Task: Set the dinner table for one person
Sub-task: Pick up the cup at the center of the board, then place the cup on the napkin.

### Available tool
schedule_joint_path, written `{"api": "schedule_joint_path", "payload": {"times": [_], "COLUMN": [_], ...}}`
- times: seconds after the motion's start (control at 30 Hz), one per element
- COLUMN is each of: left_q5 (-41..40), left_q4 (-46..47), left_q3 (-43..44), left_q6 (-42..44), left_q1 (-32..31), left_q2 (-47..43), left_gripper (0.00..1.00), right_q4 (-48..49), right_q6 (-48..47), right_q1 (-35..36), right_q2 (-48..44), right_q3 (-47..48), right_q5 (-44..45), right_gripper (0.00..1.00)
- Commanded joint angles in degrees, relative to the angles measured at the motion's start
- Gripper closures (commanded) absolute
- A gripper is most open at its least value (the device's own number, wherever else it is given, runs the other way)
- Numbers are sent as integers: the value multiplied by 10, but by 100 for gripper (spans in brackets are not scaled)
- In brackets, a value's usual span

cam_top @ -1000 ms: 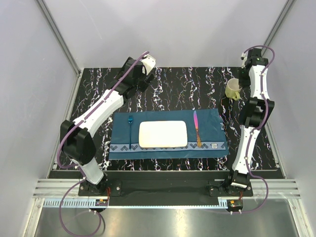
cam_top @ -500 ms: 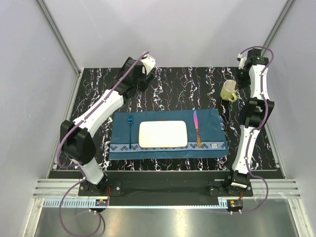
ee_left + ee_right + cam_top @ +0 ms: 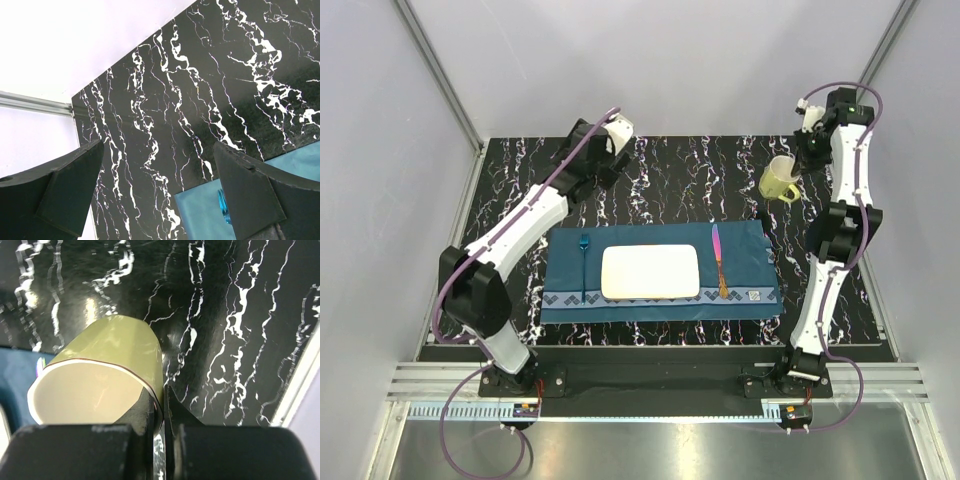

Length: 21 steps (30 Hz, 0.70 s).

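Note:
The dinner table is black marble with white veins. A teal placemat lies on it with a white plate, a blue fork to its left and a pink-and-orange knife to its right. My right gripper is shut on the wall of a yellow-green mug, which hangs tilted above the table off the placemat's far right corner. In the right wrist view one finger is inside the mug and one outside, at the gripper. My left gripper hovers open and empty at the far left.
White walls and aluminium rails enclose the table on three sides. In the left wrist view the placemat's corner and the fork's tip show beside the right finger. The right arm stands upright along the table's right edge.
The right gripper has carried the mug a little left and up, toward the placemat's far right corner, with the mug tilting. The left arm has barely moved.

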Motion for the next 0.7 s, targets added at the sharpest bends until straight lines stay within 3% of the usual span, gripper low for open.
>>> {"api": "schedule_joint_path", "payload": {"times": [0.0, 0.4, 0.67], "left_q5": [-10, -9, -3], "left_q4": [19, 25, 27], "left_q3": [-12, -61, -89], "left_q6": [-5, 5, 2], "left_q1": [3, 3, 3], "left_q2": [-40, -84, -111], "left_gripper": [1, 1, 1], "right_q4": [-12, 15, 99], "right_q6": [-33, -109, -124], "right_q1": [21, 130, 142], "right_q2": [-96, -242, -307], "right_q3": [-16, -263, -429], "right_q5": [-34, -2, 25], "right_gripper": [100, 100, 100]}}
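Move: The right hand already holds the cup by its rim. The placemat's right part lies about 23 cm back, 10 cm left and 12 cm below it, with the knife about 22 cm back and 19 cm left and the board's middle some 26 cm back and 41 cm left, all on the table. From the left hand, that right part is roughly 27 cm back, 43 cm right and 23 cm below. Right hand, keeping the cup, arcs about 16 cm back-left over the placemat, turning counter-clockwise; left hand retreats 4 cm. ##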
